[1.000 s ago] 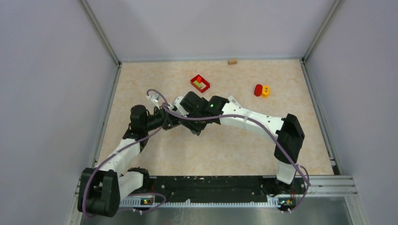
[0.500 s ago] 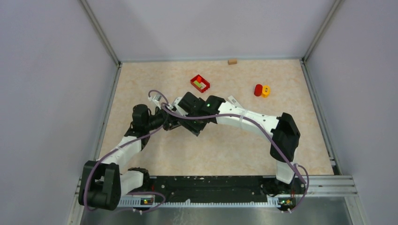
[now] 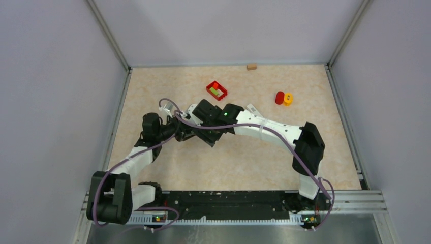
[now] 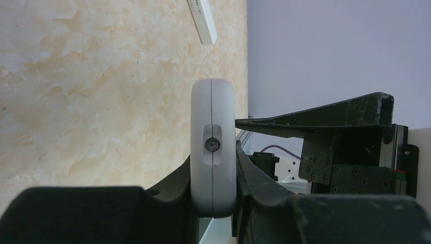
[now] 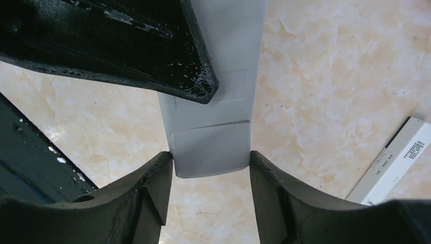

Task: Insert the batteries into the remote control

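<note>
A white remote control stands end-on between the fingers of my left gripper, which is shut on its flat sides. The right wrist view shows the same remote control from its back, with a seam across it near the end. My right gripper straddles that end. Its left fingertip touches a corner and the right one sits a hair off the side, so the jaws are open. Both grippers meet left of centre in the top view. The batteries are out of view.
A flat white strip with a printed label lies on the table beside the remote and also shows as a white strip. Further back stand a red box, a red and yellow piece and a small wooden block.
Both arms have shifted slightly. The left arm's base link has turned a little. The things at the back have not moved.
</note>
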Tool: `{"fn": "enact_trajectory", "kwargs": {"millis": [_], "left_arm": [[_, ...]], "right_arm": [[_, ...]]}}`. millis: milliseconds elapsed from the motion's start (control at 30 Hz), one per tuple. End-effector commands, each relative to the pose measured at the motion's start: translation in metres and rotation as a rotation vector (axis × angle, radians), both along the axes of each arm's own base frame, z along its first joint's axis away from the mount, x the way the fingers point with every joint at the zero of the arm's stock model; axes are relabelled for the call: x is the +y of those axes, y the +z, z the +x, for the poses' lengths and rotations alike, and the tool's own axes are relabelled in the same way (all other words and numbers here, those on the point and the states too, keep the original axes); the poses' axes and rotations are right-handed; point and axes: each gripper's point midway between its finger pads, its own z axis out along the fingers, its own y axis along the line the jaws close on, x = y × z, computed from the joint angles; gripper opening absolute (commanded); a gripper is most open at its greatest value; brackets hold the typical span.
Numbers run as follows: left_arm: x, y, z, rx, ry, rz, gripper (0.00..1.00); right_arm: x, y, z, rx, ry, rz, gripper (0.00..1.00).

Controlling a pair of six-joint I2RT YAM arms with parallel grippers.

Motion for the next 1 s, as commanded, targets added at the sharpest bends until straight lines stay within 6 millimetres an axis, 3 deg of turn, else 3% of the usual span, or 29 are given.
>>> {"fn": "enact_trajectory", "kwargs": {"millis": [0,567,667,800,967], "left_arm": [[-0.011,0.033,-0.017,-0.004,-0.138,-0.108,0.0],[-0.002,0.025,-0.011,0.035,-0.118,-0.111,0.0],[-0.001,0.023,-0.011,0.038,-0.116,-0.106,0.0],[0.001,0.022,-0.008,0.034,-0.108,-0.094,0.0],[0.003,0.022,-0.007,0.025,-0.104,-0.084,0.0]], "right_arm": [[0.018,0.013,0.03,-0.108,-0.056,0.08,0.57],[0.017,0.014,0.035,-0.136,-0.056,0.068,0.65],[0.019,0.017,0.034,-0.133,-0.05,0.081,0.69],[0.027,0.026,0.025,-0.108,-0.009,0.14,0.87],[0.031,0.034,0.013,-0.083,0.032,0.219,0.91]]}}
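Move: The battery cover, at the near-right end of the face-down remote, sits right between the right hand's spread fingers, about 1 cm to that hand's left and 1 cm below. From the left hand, which holds the remote, the cover is some 5 cm to the right, 1 cm back and 2 cm lower. From the right hand, the red tray stands roughly 21 cm ahead and 4 cm to the right, the slim white box about 10 cm ahead and 23 cm to the right, both some 12 cm below. The right hand opens from a straddle that just fits the cover's sides to nearly wide open, mostly in the last third, while it drifts about 2.5 cm to its left and 1 cm forward, along the remote towards the left gripper; its outer finger comes clear of the remote's edge. The left hand keeps the remote pinched and almost in place, tilting it some 5 to 10 degrees and easing back about 1 cm towards the end. ##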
